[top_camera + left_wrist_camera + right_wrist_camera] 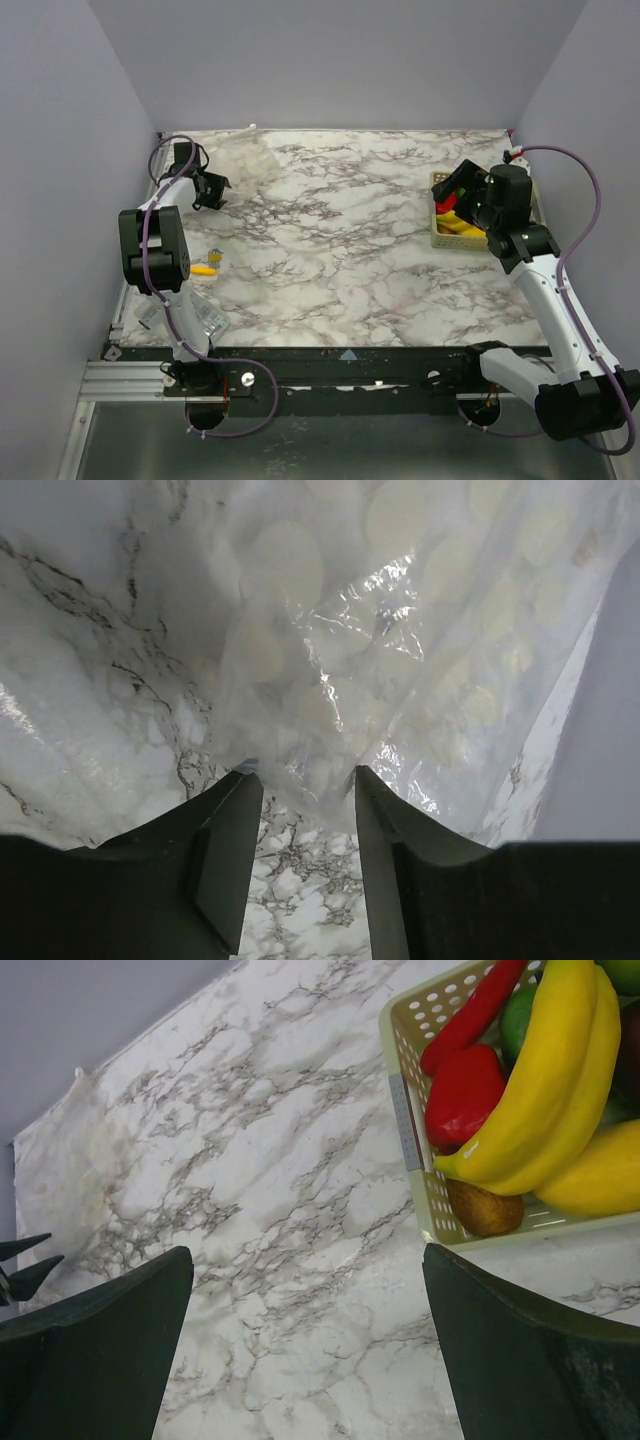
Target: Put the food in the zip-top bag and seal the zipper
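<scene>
The clear zip-top bag lies crumpled at the table's back left; its zipper strip cannot be made out. My left gripper is open just beside it. In the left wrist view the bag's near edge reaches between my left gripper's fingertips, which stand apart. The food lies in a pale green basket at the right: a banana, a red pepper, a red chili and a brown kiwi. My right gripper hovers wide open and empty over the basket's left edge.
A small yellow toy lies on the marble near the left edge. Small clear packets lie by the left arm's base. Grey walls close the table at the back and both sides.
</scene>
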Tool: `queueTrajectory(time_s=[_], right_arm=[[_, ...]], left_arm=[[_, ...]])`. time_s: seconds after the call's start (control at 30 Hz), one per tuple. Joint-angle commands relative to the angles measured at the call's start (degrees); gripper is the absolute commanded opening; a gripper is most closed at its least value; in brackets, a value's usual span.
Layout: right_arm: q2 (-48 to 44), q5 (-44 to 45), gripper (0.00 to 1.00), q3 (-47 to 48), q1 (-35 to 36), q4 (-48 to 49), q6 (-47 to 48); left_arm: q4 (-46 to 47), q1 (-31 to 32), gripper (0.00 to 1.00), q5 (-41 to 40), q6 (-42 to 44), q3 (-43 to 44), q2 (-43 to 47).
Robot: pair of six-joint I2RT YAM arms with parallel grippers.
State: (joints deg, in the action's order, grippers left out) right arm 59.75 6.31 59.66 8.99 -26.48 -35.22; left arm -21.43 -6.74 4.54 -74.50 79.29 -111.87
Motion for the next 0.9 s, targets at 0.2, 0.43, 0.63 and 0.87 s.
queueTrajectory(time_s=[0.2,0.43,0.63,0.87], right_arm=[[0.98,-0.77,1.00,0.16,-0.20,1.72,0.78],[5.49,-2.19,1.00,1.15,-0.17,2.85,3.44],[9.76,-5.70,1.00,1.80,-0.19,3.75,5.50],[10.05,-16.22,1.00,-1.40,-0.15,6.92,10.07]], left_arm=[[-3.68,3.50,0.11,-0.50,23.60,6.16,-0.24],[-4.94,13.52,0.00,-1.23,40.22,0.05,10.22],[-7.38,26.03,0.00,-8.69,54.39,-7.56,20.85],[-7.34,32.37,0.00,3.08,66.71,-17.57,32.12]])
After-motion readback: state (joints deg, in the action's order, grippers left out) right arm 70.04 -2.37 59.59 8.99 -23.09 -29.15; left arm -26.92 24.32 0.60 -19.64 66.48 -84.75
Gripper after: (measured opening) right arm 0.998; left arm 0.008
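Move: The left hand is down at the zip-top bag's near edge, fingers half shut around it; the bag's middle lies about 8 cm ahead, 6 cm to the right and 1 cm below. The yellow clip lies roughly 18 cm back, straight behind this hand, and the yellow handle some 20 cm back and 3 cm to the left. From the right hand the bag is about 24 cm ahead, 52 cm left and 20 cm lower. Pinching the bag's near edge, the left fingers shut fully almost on the spot; then the hand drags it some 18 cm right towards the table's middle and 14 cm back, rising about 8 cm as the wrist swings strongly clockwise. The right hand, still open and empty, sinks about 5 cm, drifting forward and left with a slight counter-clockwise turn. ##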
